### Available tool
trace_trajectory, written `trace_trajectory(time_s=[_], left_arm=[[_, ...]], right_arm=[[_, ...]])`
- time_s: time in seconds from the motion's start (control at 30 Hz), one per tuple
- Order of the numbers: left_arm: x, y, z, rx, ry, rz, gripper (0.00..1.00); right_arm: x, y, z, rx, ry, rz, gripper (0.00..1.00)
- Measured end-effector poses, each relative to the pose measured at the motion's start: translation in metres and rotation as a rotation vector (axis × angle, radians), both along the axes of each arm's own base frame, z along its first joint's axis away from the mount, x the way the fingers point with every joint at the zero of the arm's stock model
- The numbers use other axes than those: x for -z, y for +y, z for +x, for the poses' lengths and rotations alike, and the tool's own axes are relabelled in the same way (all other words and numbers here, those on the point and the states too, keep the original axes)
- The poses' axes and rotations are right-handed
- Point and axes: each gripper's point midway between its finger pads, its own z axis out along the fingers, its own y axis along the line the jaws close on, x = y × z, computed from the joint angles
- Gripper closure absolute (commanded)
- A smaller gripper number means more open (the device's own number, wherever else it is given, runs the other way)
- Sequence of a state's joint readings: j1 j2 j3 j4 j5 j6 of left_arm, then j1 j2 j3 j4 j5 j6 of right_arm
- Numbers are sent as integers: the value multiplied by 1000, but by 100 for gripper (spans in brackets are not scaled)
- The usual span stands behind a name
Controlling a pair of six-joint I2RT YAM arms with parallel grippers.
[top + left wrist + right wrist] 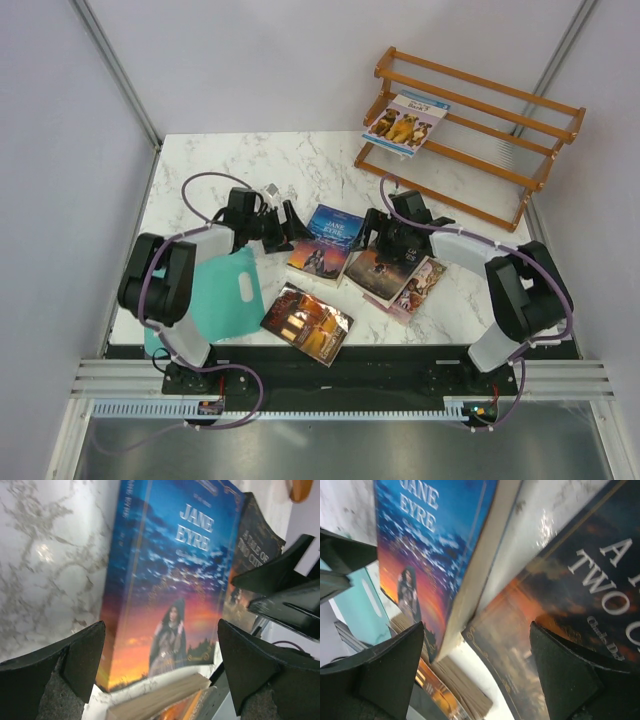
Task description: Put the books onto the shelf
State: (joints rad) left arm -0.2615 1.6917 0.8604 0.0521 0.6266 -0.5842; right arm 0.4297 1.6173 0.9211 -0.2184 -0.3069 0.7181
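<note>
The shelf [520, 150] stands at the table's far right, with the light-blue dog book [405, 123] leaning on it. Jane Eyre [328, 243] [170, 590] [430, 545] lies flat mid-table, and A Tale of Two Cities [378, 274] [252, 555] [560, 610] is just right of it. A pink-purple book [424, 286] pokes out from under that one. A dark red-brown book [307, 323] [165, 702] [445, 690] lies nearer the front. My left gripper [288, 233] [160, 665] hangs open over Jane Eyre's left end. My right gripper [373, 238] [477, 670] is open over the gap between the two books.
A teal flat sheet [225, 290] [355, 605] with a handle hole lies by the left arm's base. The two grippers face each other closely across Jane Eyre. White walls enclose the marble table [250, 160] on three sides.
</note>
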Motion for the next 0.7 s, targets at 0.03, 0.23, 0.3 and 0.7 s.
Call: trace_trajectory(time_s=[0.03,0.23,0.3,0.7], left_arm=[[5,-1,4,1,11,2,0],[19,-7,13,18,58,-9,0],[19,-8,13,24,61,-15,0],[19,2,21,-2,51,-22,0]], right_arm=[[0,3,3,6,-2,20,9],[-1,29,22,16,-62,193,18],[5,40,29,11,-73,240,21],[1,60,38,25,-114,392,27]])
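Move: Jane Eyre lies flat between the two open hands: its middle is about 5 cm to the left hand's right, 3 cm ahead and 4 cm below, and from the right hand it is some 8 cm left, 4 cm ahead and 4 cm below. A Tale of Two Cities lies about 6 cm to the right hand's right and 1 cm ahead, 5 cm lower. The orange-lit book is roughly 17 cm back from the left hand and 1 cm to its right, 6 cm below. Jane Eyre is pushed left from its page-edge side by the right hand, which leaves A Tale of Two Cities and travels about 6 cm left and 4 cm forward, rolling some 20 degrees with its left side rising, while its fingers close partway around that edge. The left hand, staying wide open, sinks 2 cm early on and edges 2 cm forward at the spine side, backing up the book. ##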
